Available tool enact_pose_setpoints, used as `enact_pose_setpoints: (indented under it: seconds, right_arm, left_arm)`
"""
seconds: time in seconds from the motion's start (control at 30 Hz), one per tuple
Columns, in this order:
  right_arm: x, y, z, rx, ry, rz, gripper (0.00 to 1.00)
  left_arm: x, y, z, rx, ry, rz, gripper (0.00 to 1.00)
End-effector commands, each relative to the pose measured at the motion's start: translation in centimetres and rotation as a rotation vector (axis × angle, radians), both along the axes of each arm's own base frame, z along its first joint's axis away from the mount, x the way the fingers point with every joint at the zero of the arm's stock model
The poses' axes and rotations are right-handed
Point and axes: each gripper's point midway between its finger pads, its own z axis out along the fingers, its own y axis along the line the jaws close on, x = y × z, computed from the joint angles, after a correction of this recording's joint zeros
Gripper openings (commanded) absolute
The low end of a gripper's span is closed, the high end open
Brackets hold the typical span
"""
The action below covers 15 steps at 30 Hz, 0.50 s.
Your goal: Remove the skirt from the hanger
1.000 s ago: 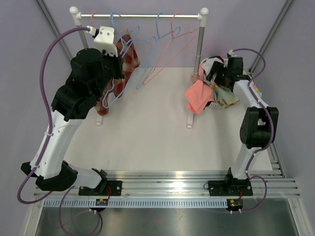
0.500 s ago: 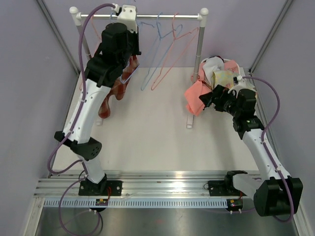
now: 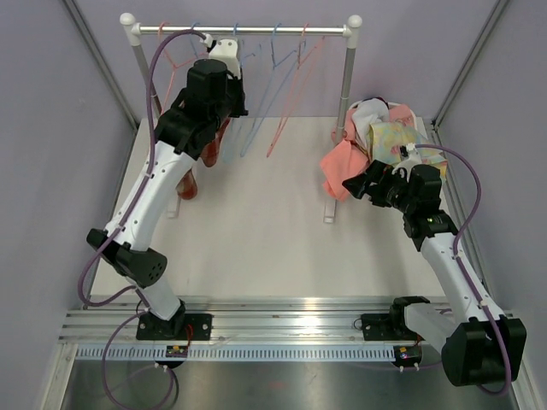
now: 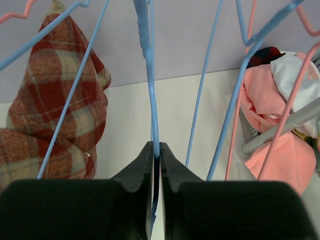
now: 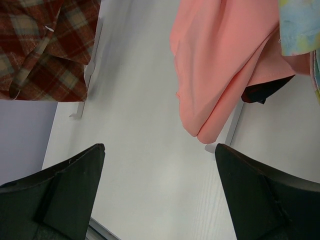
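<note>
The red plaid skirt (image 4: 55, 115) hangs bunched at the left end of the rack, partly hidden behind my left arm in the top view (image 3: 187, 180). Thin blue hanger wires cross in front of it. My left gripper (image 4: 155, 148) is up among the hangers, shut on the lower wire of a blue hanger (image 4: 151, 90) just right of the skirt. I cannot tell whether that hanger carries the skirt. My right gripper (image 5: 160, 150) stands wide open over bare table, holding nothing, just in front of a hanging pink garment (image 5: 225, 65).
A metal rail (image 3: 256, 28) on two white posts carries several blue and pink hangers. A basket heaped with clothes (image 3: 386, 137) sits at the back right beside the right post (image 3: 345, 85). Purple walls close in on both sides.
My left gripper has come down from the rail, still pinching the blue hanger wire, and the hangers have swung. The right arm has pulled back from the clothes pile toward the table's middle.
</note>
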Motion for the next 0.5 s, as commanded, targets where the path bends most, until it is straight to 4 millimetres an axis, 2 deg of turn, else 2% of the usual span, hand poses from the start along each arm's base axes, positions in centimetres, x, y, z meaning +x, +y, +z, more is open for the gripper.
enact_pose_setpoints:
  seconds: [0.0, 0.1, 0.13, 0.17, 0.2, 0.3, 0.47]
  right_arm:
    - [-0.2, 0.7, 1.4, 0.031, -0.047, 0.032, 0.99]
    - [-0.5, 0.6, 1.5, 0.028, -0.053, 0.031, 0.99]
    - [-0.7, 0.6, 1.2, 0.023, -0.045, 0.031, 0.99]
    - [-0.8, 0.5, 1.2, 0.021, -0.046, 0.030, 1.00]
    - [-1.0, 0.5, 1.0, 0.018, -0.040, 0.031, 0.99]
    - [-1.4, 0.4, 0.9, 0.011, -0.042, 0.032, 0.99]
    - [-2.0, 0.4, 0.6, 0.000, -0.037, 0.037, 1.00]
  left_arm:
    - [-3.2, 1.1, 4.9, -0.076, -0.095, -0.027, 0.23]
    - [-4.6, 2.0, 6.7, -0.077, -0.122, -0.028, 0.43]
    - [-5.4, 2.6, 7.8, -0.084, -0.145, -0.025, 0.48]
    - [-5.8, 3.0, 8.3, -0.080, -0.158, -0.019, 0.59]
    - [-6.3, 3.9, 9.0, -0.065, -0.175, 0.007, 0.64]
    - [-7.3, 6.0, 10.2, -0.022, -0.207, 0.055, 0.71]
    - [-7.0, 10.6, 9.9, 0.007, -0.192, 0.201, 0.75]
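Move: The neck of the pink hanger carrying the brown plaid skirt is about 13 cm to the left hand's left, 3 cm ahead and 8 cm higher. The plaid skirt hangs some 10 cm left, 8 cm ahead and 6 cm below that hand. An empty blue hanger is about 8 cm left and 3 cm ahead of it, another 8 cm right and 3 cm ahead. From the right hand, the pink hanger's neck is roughly 41 cm left, 8 cm ahead and 24 cm above. The left hand opens its fingers from nearly shut to about three-quarters wide and comes free of the empty blue hanger it had between them, backing off and rising about 9 cm while its fingertips tilt up some 10 degrees. Drawing back some 7 cm in all, it also swings about 7 cm left, faster toward the end, away from the freed hanger and towards the pink hanger at the left end of the rod, touching nothing by then. ##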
